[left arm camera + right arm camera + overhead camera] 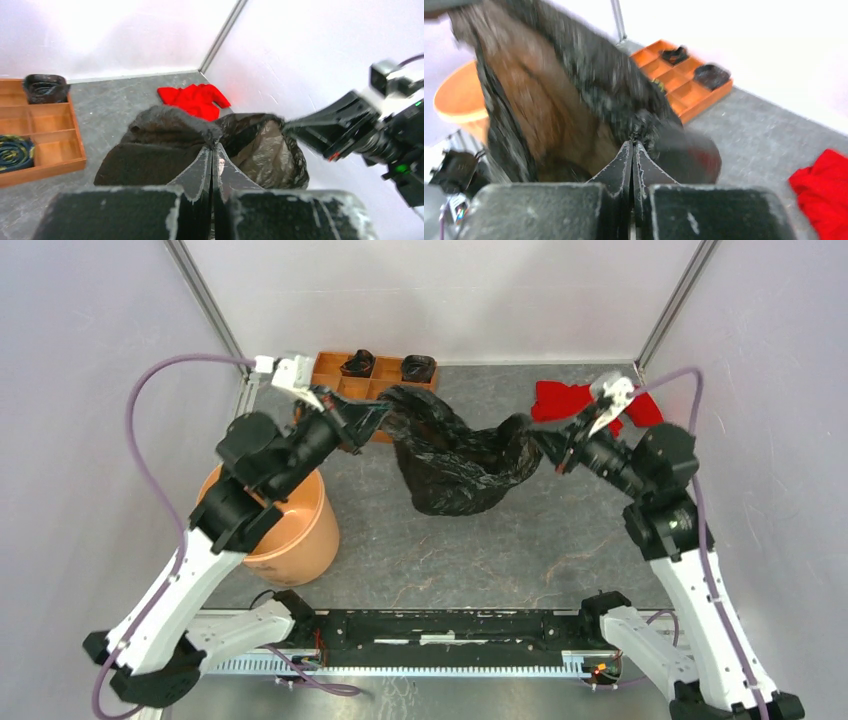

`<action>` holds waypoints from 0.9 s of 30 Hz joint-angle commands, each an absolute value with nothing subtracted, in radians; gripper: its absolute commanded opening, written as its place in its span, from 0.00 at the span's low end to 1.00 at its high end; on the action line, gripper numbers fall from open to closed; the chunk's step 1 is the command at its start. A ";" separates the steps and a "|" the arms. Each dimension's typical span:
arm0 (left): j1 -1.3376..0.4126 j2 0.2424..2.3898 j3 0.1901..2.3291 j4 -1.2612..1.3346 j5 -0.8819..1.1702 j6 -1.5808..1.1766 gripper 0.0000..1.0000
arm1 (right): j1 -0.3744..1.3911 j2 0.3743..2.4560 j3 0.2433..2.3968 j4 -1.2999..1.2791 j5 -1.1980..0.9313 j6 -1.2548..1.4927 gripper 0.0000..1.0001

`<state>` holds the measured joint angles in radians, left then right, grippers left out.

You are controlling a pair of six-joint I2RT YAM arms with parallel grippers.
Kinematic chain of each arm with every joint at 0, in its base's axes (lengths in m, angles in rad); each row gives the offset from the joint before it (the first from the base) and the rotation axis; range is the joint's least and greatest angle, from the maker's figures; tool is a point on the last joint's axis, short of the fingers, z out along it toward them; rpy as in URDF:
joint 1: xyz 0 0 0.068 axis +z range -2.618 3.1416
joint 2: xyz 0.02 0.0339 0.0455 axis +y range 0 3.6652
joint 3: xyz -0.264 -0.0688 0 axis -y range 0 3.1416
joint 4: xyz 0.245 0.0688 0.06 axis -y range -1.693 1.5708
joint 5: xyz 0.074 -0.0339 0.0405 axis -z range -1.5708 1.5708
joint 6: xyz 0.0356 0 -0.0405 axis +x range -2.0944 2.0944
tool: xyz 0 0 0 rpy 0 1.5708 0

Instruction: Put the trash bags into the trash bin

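Note:
A glossy black trash bag (455, 455) hangs stretched between my two grippers above the table's middle, its mouth pulled open. My left gripper (378, 415) is shut on the bag's left rim; in the left wrist view the bag (165, 130) bunches at the gripper's (213, 146) closed tips. My right gripper (545, 443) is shut on the right rim; in the right wrist view the bag (574, 85) stretches from the gripper's (632, 144) closed tips to the upper left. The peach-orange trash bin (300, 530) stands at the left, under my left arm, apart from the bag.
A wooden compartment tray (340, 375) holding small rolled black bundles (418, 367) sits at the back left. A red cloth (560, 400) lies at the back right. White walls and frame posts close in the table on three sides.

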<state>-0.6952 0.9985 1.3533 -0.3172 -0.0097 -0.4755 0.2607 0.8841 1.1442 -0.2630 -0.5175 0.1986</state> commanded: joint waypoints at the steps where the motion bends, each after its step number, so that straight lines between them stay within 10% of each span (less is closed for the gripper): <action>1: -0.693 0.943 1.198 -0.348 -0.140 -0.473 0.02 | 0.261 0.814 0.849 -0.231 -0.605 0.246 0.01; 9: -0.693 0.840 0.983 -0.359 -0.070 -0.541 0.02 | 0.262 0.654 0.506 -0.180 -0.694 0.294 0.01; 18: -0.695 1.173 1.465 -0.209 0.197 -0.458 0.02 | 0.262 0.772 0.833 -0.232 -0.689 0.249 0.09; 27: -0.718 1.239 1.518 -0.222 0.341 -0.410 0.02 | 0.274 0.554 0.441 -0.072 -0.819 0.405 0.28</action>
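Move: The black bag is already slung between both closed grippers: its middle hangs about 10 cm to the left gripper's right, 1 cm back and 12 below; from the right gripper about 10 cm left, 2 back and 8 below. The bin stands some 22 cm left of the left gripper, 3 back and 33 lower. The wooden tray is about 30 cm ahead of the left gripper and 8 left; the red cloth is about 24 ahead of the right gripper and 27 right, both far below. Shake the bag out: drop both grippers together, the left about 17 cm, the right some 25 cm while drawing back, then swing both up again. Keep the left shut on its rim, carry it up past its starting height and to the right, turning clockwise. Start parting the right fingers as that hand rises, then let it sink a little, still low and farther back. ##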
